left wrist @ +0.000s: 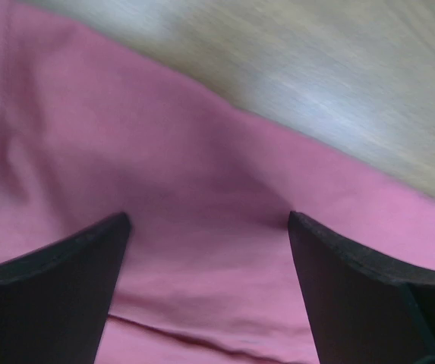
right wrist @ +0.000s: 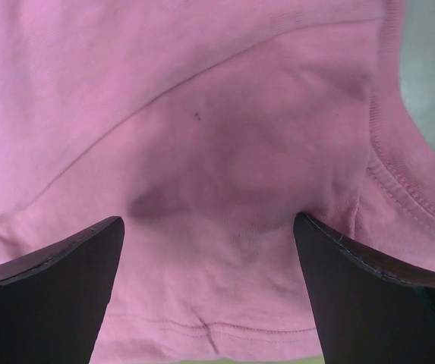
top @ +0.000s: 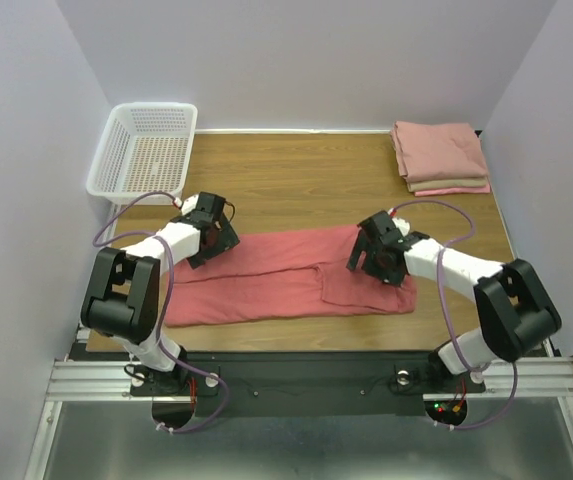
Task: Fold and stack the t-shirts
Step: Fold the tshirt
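A coral-red t-shirt (top: 276, 275) lies folded lengthwise into a long strip across the near part of the wooden table (top: 296, 180). Over its far left corner my left gripper (top: 213, 236) hangs open, and in the left wrist view the cloth (left wrist: 202, 197) fills the gap between the fingers (left wrist: 65, 288). My right gripper (top: 374, 252) stands open over the strip's right end, low on the cloth (right wrist: 217, 152), with a collar seam (right wrist: 399, 182) to its right. A stack of folded t-shirts (top: 441, 155), salmon-pink and beige, sits at the far right corner.
A white plastic lattice basket (top: 146, 150) stands at the far left corner, partly over the table's edge. Grey walls close in on both sides and at the back. Bare wood lies between the basket and the stack.
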Robot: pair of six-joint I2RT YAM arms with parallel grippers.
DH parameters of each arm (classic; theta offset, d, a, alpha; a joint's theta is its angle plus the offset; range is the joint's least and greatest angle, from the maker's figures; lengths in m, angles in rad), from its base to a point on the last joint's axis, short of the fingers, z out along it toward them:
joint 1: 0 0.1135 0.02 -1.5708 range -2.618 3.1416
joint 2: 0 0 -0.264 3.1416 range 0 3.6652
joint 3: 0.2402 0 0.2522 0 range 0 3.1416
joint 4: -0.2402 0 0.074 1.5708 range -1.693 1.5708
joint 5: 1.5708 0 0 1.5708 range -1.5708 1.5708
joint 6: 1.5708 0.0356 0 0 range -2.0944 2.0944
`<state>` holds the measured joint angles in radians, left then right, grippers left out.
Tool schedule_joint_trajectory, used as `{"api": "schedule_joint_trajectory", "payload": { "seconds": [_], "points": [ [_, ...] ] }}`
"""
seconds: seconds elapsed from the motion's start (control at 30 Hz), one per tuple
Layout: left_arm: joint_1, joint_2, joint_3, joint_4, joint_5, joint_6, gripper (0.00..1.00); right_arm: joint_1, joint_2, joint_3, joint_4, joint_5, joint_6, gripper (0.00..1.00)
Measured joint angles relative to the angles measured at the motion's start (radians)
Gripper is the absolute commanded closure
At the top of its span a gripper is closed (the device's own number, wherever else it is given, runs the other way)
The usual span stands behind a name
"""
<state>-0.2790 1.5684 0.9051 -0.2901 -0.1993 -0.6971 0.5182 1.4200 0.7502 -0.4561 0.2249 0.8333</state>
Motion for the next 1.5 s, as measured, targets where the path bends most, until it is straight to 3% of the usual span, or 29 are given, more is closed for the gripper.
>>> {"api": "schedule_joint_trajectory", "payload": {
  "seconds": [0.2,0.47,0.77,1.03,1.13,1.3,1.5],
  "points": [
    [-0.029,-0.035,-0.095,0.095,-0.016,-0.032,0.02,-0.075,0.195,0.179,-0.008,0.037,-0.066,0.0],
    [-0.197,-0.194,-0.309,0.288,0.028,-0.244,0.02,-0.128,0.578,0.625,0.024,0.036,-0.32,0.0],
    [-0.51,-0.151,-0.324,0.426,0.156,-0.539,0.02,-0.176,1.013,1.252,0.187,-0.326,-0.558,0.0],
    [-0.703,-0.097,-0.281,0.421,0.237,-0.718,0.02,-0.178,1.356,1.758,0.249,-0.539,-0.507,0.0],
    [-0.738,-0.083,-0.265,0.406,0.24,-0.758,0.02,-0.179,1.407,1.822,0.277,-0.586,-0.468,0.0],
    [-0.758,-0.085,-0.242,0.354,0.227,-0.778,0.02,-0.186,1.393,1.784,0.312,-0.6,-0.448,0.0],
    [-0.821,-0.111,-0.126,0.086,0.106,-0.741,0.02,-0.185,1.328,1.708,0.28,-0.629,-0.443,0.0]
  ]
}}
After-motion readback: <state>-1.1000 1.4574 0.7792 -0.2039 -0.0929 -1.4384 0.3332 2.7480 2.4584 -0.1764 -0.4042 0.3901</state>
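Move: The t-shirt lies folded into a long band running left to right under both open hands. Its middle is about 20 cm to the left hand's right, 8 cm back and 2 cm below. From the right hand the t-shirt's middle is some 24 cm left and 3 cm back; the folded stack is about 37 cm ahead and 20 cm right. The empty basket is roughly 32 cm ahead and 22 cm left of the left hand. With fingers wide open and low on the t-shirt, both hands drag its ends round counter-clockwise: the right hand sweeps forward nearly 40 cm towards the table's far edge and curves left, turning counter-clockwise while its fingertips tip forward and up. The left hand goes some 25 cm right and 20 cm back towards the near edge, rolling its left side down. ##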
